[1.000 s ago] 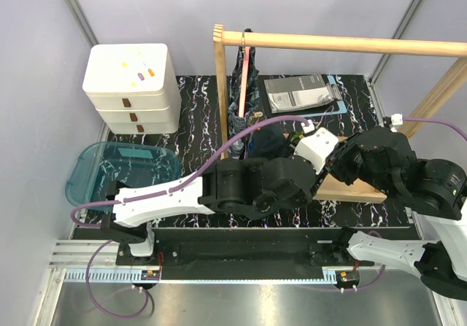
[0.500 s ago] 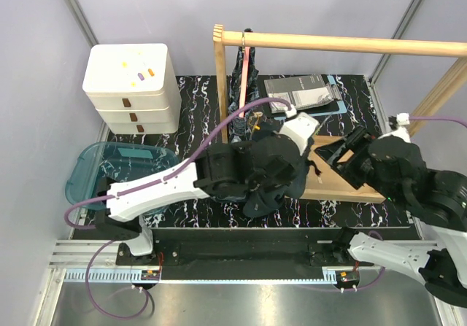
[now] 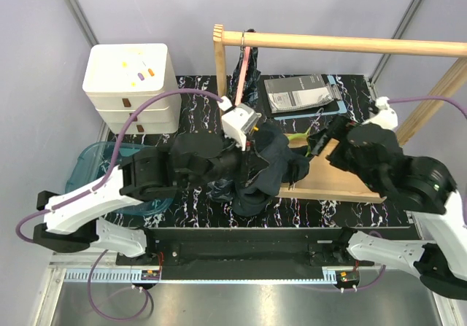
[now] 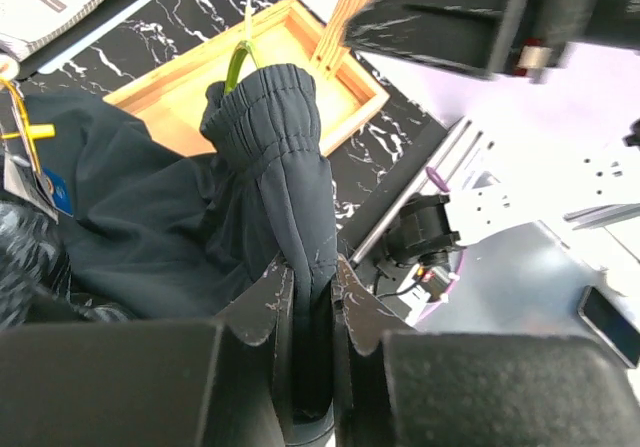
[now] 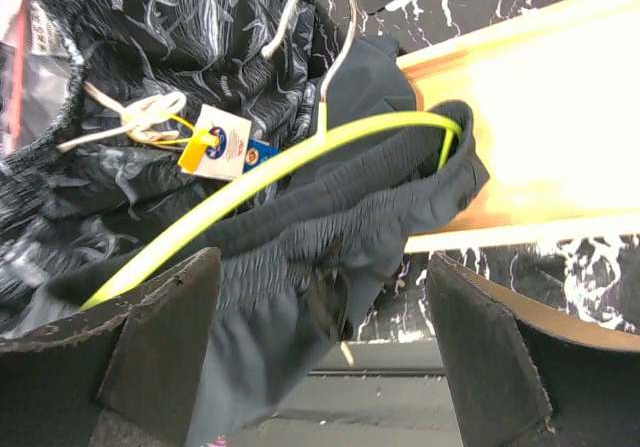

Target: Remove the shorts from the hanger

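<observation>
In the left wrist view my left gripper [image 4: 311, 285] is shut on a fold of the plain navy shorts [image 4: 180, 207], whose gathered waistband stands up ahead of the jaws. A yellow-green hanger [image 5: 280, 162] with a metal hook still runs through that waistband. The navy shorts [image 3: 271, 167] hang bunched at mid table below my left gripper [image 3: 252, 147]. My right gripper [image 5: 325, 337] is open, its fingers [image 5: 165, 337] wide on either side of the waistband without touching it. The marbled shorts [image 5: 180, 37] lie behind, with a paper tag [image 5: 222, 143].
A wooden tray [image 3: 346, 184] lies under the right arm. The wooden rack's bar [image 3: 343, 44] crosses the back, with a pink strap and dark cloth [image 3: 244, 71] hanging from it. White drawers [image 3: 131, 85], a blue bin [image 3: 91, 169] and a booklet [image 3: 299, 92] stand around.
My right gripper has opened and let go of the waistband. My left gripper has shut on the navy shorts, and the left arm has swung back to the left, drawing the cloth with it.
</observation>
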`<action>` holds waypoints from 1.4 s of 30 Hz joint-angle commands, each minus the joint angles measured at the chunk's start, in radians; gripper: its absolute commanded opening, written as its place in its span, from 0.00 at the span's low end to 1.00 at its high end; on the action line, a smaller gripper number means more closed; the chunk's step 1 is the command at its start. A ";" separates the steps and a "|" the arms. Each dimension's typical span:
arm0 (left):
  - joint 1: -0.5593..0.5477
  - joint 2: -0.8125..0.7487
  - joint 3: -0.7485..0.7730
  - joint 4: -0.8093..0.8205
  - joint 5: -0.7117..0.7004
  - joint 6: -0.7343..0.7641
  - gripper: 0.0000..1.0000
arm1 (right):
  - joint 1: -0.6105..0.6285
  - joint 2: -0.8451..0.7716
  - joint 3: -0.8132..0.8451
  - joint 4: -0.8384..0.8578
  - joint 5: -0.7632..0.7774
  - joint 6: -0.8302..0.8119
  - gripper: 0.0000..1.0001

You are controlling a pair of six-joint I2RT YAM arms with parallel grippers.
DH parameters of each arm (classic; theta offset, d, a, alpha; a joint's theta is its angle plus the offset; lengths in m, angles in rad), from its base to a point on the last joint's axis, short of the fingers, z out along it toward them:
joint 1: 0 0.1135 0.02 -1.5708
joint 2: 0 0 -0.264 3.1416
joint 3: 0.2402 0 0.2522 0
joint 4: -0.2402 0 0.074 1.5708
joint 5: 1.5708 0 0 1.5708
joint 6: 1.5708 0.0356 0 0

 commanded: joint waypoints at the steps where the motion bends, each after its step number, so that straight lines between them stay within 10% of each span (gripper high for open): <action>1: 0.015 -0.095 -0.079 0.188 0.047 -0.065 0.00 | -0.025 0.034 -0.026 0.153 -0.013 -0.112 0.93; 9: 0.062 -0.192 -0.205 0.284 0.085 -0.191 0.00 | -0.305 0.049 -0.130 0.386 -0.381 -0.215 0.90; 34: 0.113 -0.345 -0.310 0.366 0.237 -0.320 0.00 | -0.365 -0.106 -0.480 0.820 -0.699 -0.220 0.59; 42: 0.127 -0.311 -0.278 0.325 0.284 -0.297 0.00 | -0.365 -0.118 -0.535 0.849 -0.590 -0.173 0.20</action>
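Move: The right hand, open and empty, has the neck of the green hanger some 6 cm ahead, 3 cm to its left and 3 cm below. Around the hanger hang the dark shorts, their middle roughly 12 cm left of this hand and 8 cm back; the crinkled black garment on the pink hanger is about 17 cm left and 6 cm ahead. From the left hand, already gripping the waistband, the neck lies about 9 cm right, 7 cm ahead and slightly lower. Forward first and then leftward, about 6 cm each way and sinking some 3 cm, the right hand reaches onto the green hanger just below its hook, swinging counter-clockwise and rolling as its wide fingers close to around a third open with the hanger between them. Meanwhile the left hand keeps its pinch on the waistband and draws it about 5 cm left and a little back, rolling and tipping its fingers down. ##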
